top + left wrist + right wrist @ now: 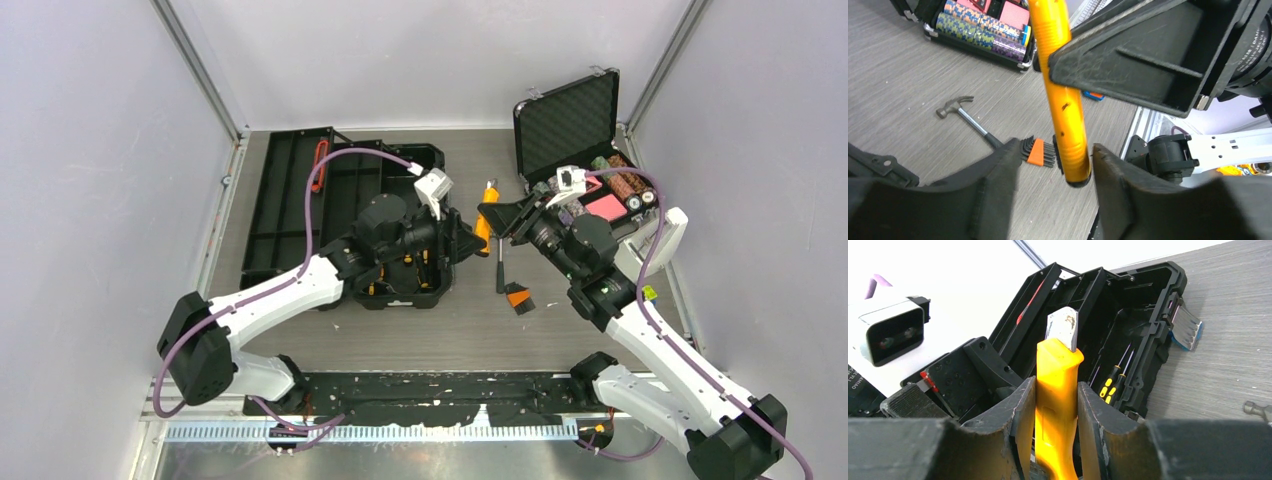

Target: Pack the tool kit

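The black toolbox (432,158) lies open in the middle of the table, its lid (285,200) flat to the left with a red tool (319,152) in it. Yellow-and-black screwdrivers (1112,381) sit inside the toolbox (1148,285). My right gripper (1055,385) is shut on a yellow-handled knife (1058,370) with a short metal blade (1064,326), held in the air just right of the box. My left gripper (1055,145) stands open around the butt end of that knife (1064,105); the handle is close to the right finger, with a gap on the left side.
A small hammer (955,106) and an orange-holdered hex key set (1037,151) lie on the table below the grippers. The foam-lined case of poker chips (570,120) stands open at the back right. A blue latch (1188,327) hangs from the toolbox's right side.
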Available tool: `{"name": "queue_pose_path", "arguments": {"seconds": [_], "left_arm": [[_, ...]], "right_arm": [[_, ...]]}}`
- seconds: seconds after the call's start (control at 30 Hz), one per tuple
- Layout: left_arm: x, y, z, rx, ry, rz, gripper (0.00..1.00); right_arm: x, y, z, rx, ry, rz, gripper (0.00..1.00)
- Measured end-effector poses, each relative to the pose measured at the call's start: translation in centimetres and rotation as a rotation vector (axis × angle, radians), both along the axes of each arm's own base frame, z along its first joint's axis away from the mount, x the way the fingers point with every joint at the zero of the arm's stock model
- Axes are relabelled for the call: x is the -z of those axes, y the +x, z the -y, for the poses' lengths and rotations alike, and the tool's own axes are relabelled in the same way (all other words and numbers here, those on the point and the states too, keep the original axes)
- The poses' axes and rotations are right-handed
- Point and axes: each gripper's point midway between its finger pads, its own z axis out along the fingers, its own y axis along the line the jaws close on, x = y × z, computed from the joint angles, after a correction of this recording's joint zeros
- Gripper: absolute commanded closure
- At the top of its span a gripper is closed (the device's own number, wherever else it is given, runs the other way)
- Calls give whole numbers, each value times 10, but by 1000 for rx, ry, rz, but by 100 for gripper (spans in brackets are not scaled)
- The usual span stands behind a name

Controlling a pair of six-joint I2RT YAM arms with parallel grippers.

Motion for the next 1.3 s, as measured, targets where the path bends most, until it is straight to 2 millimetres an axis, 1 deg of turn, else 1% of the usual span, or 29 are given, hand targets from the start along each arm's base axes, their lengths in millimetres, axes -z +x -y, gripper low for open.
{"name": "queue_pose_path", "arguments": {"seconds": [0.13,0.2,0.23,0.3,0.33,0.37,0.43,0.47,0.5,0.57,0.67,0.8,0.9,0.93,1.0,1.03,1.13,1.2,1.3], "left_arm": [[-1,-3,6,16,-5,2,85],[-1,-4,6,14,-3,5,96],[0,-3,6,10,-1,4,100],[1,-2,5,8,5,3,100],[1,-2,5,5,8,6,100],[2,-2,4,0,15,7,100],[2,-1,0,-11,35,16,100],[2,0,-3,-22,53,22,100],[2,1,-8,-42,78,30,100],[3,6,-22,-98,142,49,100],[-1,19,-53,-226,261,90,100],[-15,35,-110,-415,446,166,100],[-28,50,-166,-574,604,196,100],[-32,55,-182,-620,641,198,100],[-38,65,-222,-725,731,191,100],[-39,69,-241,-773,774,184,100],[-40,78,-288,-882,884,152,100],[-38,84,-314,-940,954,122,100],[-29,98,-337,-978,1031,70,100]], "right_arm": [[3,-1,-2,-10,15,-14,87],[3,-1,-2,-9,21,-11,85],[3,-1,-1,-7,22,-10,83],[3,0,-1,-5,25,-8,76],[4,0,-1,-5,26,-10,68],[4,0,-1,-6,26,-11,62],[4,-1,-2,-12,26,-13,39],[4,-1,-2,-13,28,-13,34],[3,-2,-2,-14,32,-13,26],[2,-3,-1,-11,27,-4,19],[-2,-7,5,6,14,15,17],[-5,-11,19,58,-26,46,16],[-2,-11,34,119,-78,59,16],[-1,-11,38,137,-93,61,16],[3,-11,47,178,-130,61,15],[5,-11,52,195,-148,60,15],[11,-12,62,234,-190,54,15],[14,-13,68,258,-215,50,15],[17,-15,75,281,-237,42,14]]}}
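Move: The yellow knife stands nearly upright in the right hand's fingers, its middle at that hand's point; the left hand's fingers, its goal, are about 3 cm back and 5 below. From the half-open left hand its middle lies some 3 cm ahead, 1 right and 4 above. On the table about 25 cm below the left hand, the hammer is 7 cm ahead, 8 right; the brush 1 back, 12 right. The tool box's deep bay lies 14 ahead, 14 left, 20 below. The yellow knife's butt end is pinched by the left fingers closing almost in place, and only then do the right fingers open and back off about 8 cm to the right. The left hand carries the knife roughly 34 cm left and 10 forward over the tool box towards the outer tray, swinging counter-clockwise until its fingers point forward and some 30 degrees down. ##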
